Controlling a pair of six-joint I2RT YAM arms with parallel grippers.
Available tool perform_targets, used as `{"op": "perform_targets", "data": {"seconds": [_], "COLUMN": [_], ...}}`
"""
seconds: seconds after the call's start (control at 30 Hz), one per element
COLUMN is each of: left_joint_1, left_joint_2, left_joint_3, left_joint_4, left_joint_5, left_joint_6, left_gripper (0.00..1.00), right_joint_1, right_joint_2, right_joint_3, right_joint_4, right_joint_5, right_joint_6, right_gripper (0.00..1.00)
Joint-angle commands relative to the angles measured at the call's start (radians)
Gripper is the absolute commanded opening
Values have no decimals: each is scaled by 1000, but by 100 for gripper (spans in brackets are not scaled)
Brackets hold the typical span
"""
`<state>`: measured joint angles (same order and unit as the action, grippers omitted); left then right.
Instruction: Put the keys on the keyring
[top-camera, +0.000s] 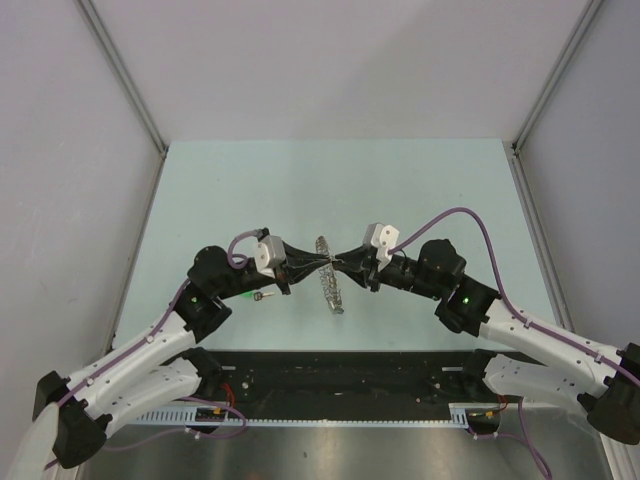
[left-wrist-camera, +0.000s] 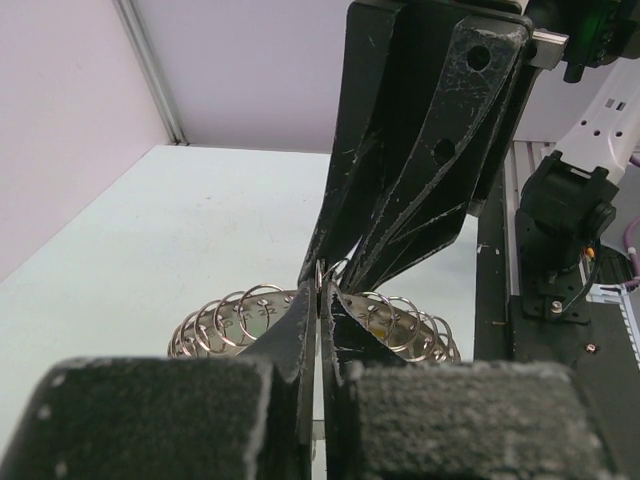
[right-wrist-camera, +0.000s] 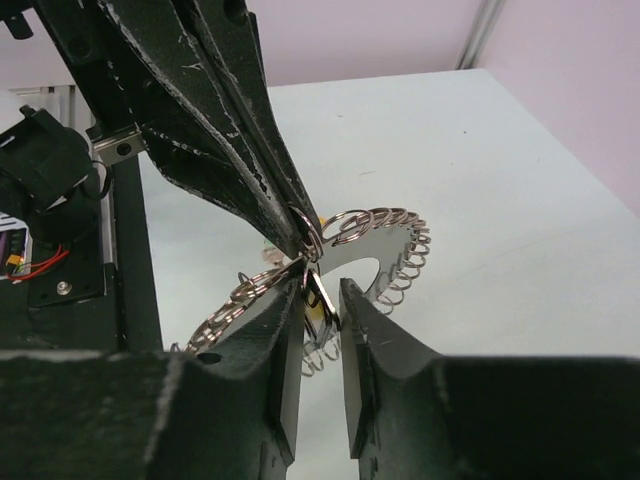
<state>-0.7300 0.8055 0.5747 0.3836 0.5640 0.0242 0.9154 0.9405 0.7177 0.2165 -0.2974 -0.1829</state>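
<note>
My left gripper (top-camera: 321, 262) (left-wrist-camera: 322, 290) is shut on a thin metal keyring (left-wrist-camera: 323, 272) (right-wrist-camera: 312, 233), held up over the table's middle. My right gripper (top-camera: 337, 264) (right-wrist-camera: 322, 282) meets it tip to tip. A small metal ring slants across the narrow gap between the right fingers. It touches both and sits just under the ring. Whether it is threaded on the ring I cannot tell. A key (top-camera: 258, 296), green-headed, lies on the table beside the left gripper.
A curved metal plate (top-camera: 331, 288) (left-wrist-camera: 240, 322) (right-wrist-camera: 395, 250) lined with several spare rings hangs in the air between the grippers. The black rail (top-camera: 330, 365) with the arm bases runs along the near edge. Grey walls close in the back and sides.
</note>
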Motion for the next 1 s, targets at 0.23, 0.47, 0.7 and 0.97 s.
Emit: {"op": "perform_targets", "data": {"seconds": [0.23,0.47,0.7,0.97], "left_joint_1": [3,38,113,115], "left_joint_2": [-6,13,124,210], "left_joint_3": [5,89,224,312], "left_joint_4": [89,-122,-375,-574], "left_joint_5": [20,79,281,436], "left_joint_6": [-44,72,198,339], "left_gripper": [6,29,44,54], "right_joint_1": [7,8,20,69], "right_joint_2": [-19,-16,9,67], "right_joint_3": [12,114,210,302], "right_joint_4": [-6,-250,-460,-611], "right_joint_5": [-9,-19,-11,-25], "right_joint_6": [-65,-191,-293,-362], "right_gripper": [0,0,0,0]}}
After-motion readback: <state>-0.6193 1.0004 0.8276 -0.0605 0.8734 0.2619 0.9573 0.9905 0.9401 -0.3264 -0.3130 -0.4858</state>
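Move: The left fingers already hold the keyring's rim, and the open right fingertips meet them there, around the same rim. From either hand the keyring's middle hangs about 4 cm below and 1 cm back. The silver key lies on the table about 16 cm left of the right hand, 2 cm back and 15 cm down, with the green key 4 cm farther left of it. Right fingers shut on the keyring's rim, left ones then let go, and both hands sink about 3 cm. ##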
